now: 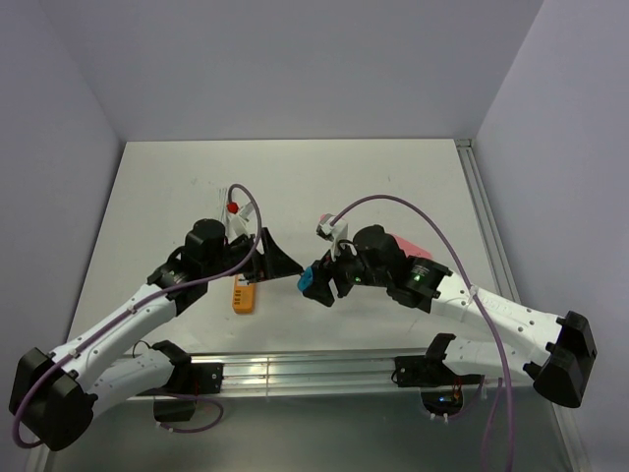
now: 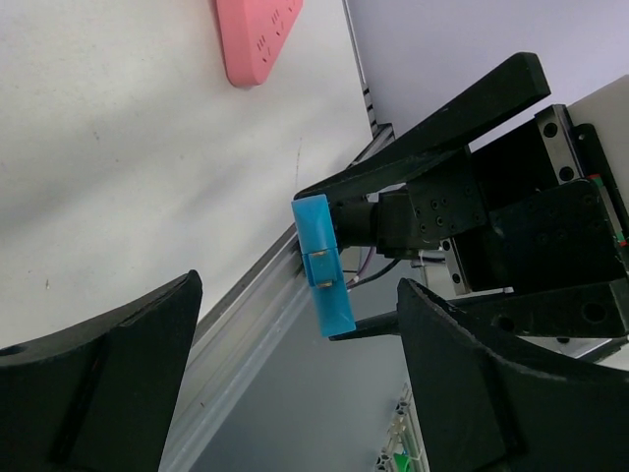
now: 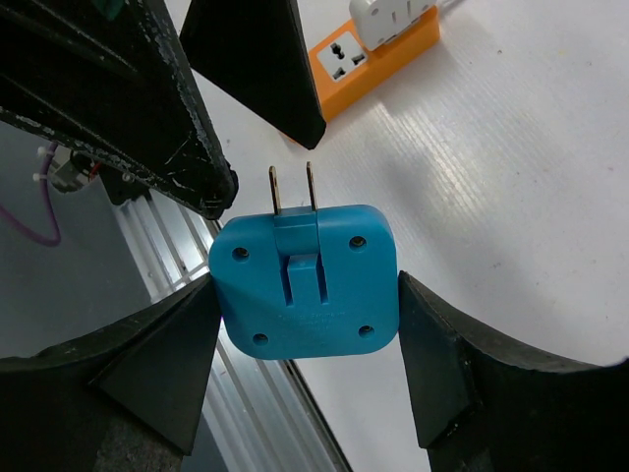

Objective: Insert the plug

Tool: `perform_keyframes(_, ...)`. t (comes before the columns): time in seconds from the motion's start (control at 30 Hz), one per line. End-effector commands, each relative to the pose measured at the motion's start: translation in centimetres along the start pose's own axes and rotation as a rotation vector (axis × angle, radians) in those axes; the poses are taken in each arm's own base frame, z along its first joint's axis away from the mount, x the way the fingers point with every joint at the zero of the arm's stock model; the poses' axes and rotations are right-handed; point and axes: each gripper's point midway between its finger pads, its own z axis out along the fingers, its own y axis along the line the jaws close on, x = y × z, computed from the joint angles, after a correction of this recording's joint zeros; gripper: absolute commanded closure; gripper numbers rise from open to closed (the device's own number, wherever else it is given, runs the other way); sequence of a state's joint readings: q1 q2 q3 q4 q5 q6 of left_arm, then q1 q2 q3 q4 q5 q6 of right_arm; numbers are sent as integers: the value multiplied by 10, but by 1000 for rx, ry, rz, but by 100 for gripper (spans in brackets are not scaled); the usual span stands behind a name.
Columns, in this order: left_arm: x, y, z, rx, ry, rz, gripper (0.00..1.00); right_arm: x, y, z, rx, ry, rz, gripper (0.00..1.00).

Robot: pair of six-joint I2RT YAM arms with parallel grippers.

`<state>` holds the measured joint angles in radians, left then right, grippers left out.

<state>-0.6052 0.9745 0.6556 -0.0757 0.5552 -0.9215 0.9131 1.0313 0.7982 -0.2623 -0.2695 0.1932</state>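
Note:
The plug (image 3: 305, 285) is a bright-blue rounded square, and its two metal prongs point away from the camera toward the orange power strip (image 3: 375, 54). My right gripper (image 3: 307, 291) is shut on the plug, one finger on each side edge, and holds it above the table. In the top view the plug (image 1: 314, 285) hangs near the table's front edge. My left gripper (image 1: 280, 258) faces it from the left, open and holding nothing. In the left wrist view the plug (image 2: 324, 277) appears edge-on just beyond my left gripper (image 2: 295, 293).
The orange power strip (image 1: 242, 296) lies under my left gripper, with a white plug (image 3: 393, 14) in one of its sockets. A pink socket block (image 2: 257, 37) lies on the table behind my right arm. An aluminium rail (image 1: 295, 372) runs along the front edge.

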Motion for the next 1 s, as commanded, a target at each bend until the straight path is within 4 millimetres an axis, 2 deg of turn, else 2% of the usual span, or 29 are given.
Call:
perform_keyframes(0.0, -5, -17, 0, 86, -10, 36, 15, -20, 5, -5, -3, -70, -28, 100)
perform_keyframes(0.4, 7, -6, 9, 97, 50, -3, 22, -26, 14, -7, -30, -84, -51, 100)
perform_keyframes(0.67, 11, -8, 12, 124, 71, -15, 29, -25, 16, -3, -32, -71, -60, 100)
perform_keyframes(0.97, 29, -7, 19, 129, 132, -17, 38, -27, 17, -2, -6, -74, -67, 100)
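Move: A short reach off the left hand's fingertips, the blue plug sits in the right hand's grip, prongs towards the left hand: about 4 cm to the left hand's right, 2 cm back and 2 cm lower. Down on the table, the orange power strip lies roughly 10 cm ahead and 15 cm left of the left hand, some 18 cm below; the white plug at its far end is about 5 cm farther out than the strip's middle. The right hand has the blue plug right at its finger pads. Closing in on the blue plug's prong side, the left hand eases right, down and back, about 3.5 cm in all, turning slightly clockwise while its wide-open fingers narrow by roughly a quarter without shutting, one finger crossing in front of a prong. The right hand keeps its grip on the plug and slides back about 1 cm. ##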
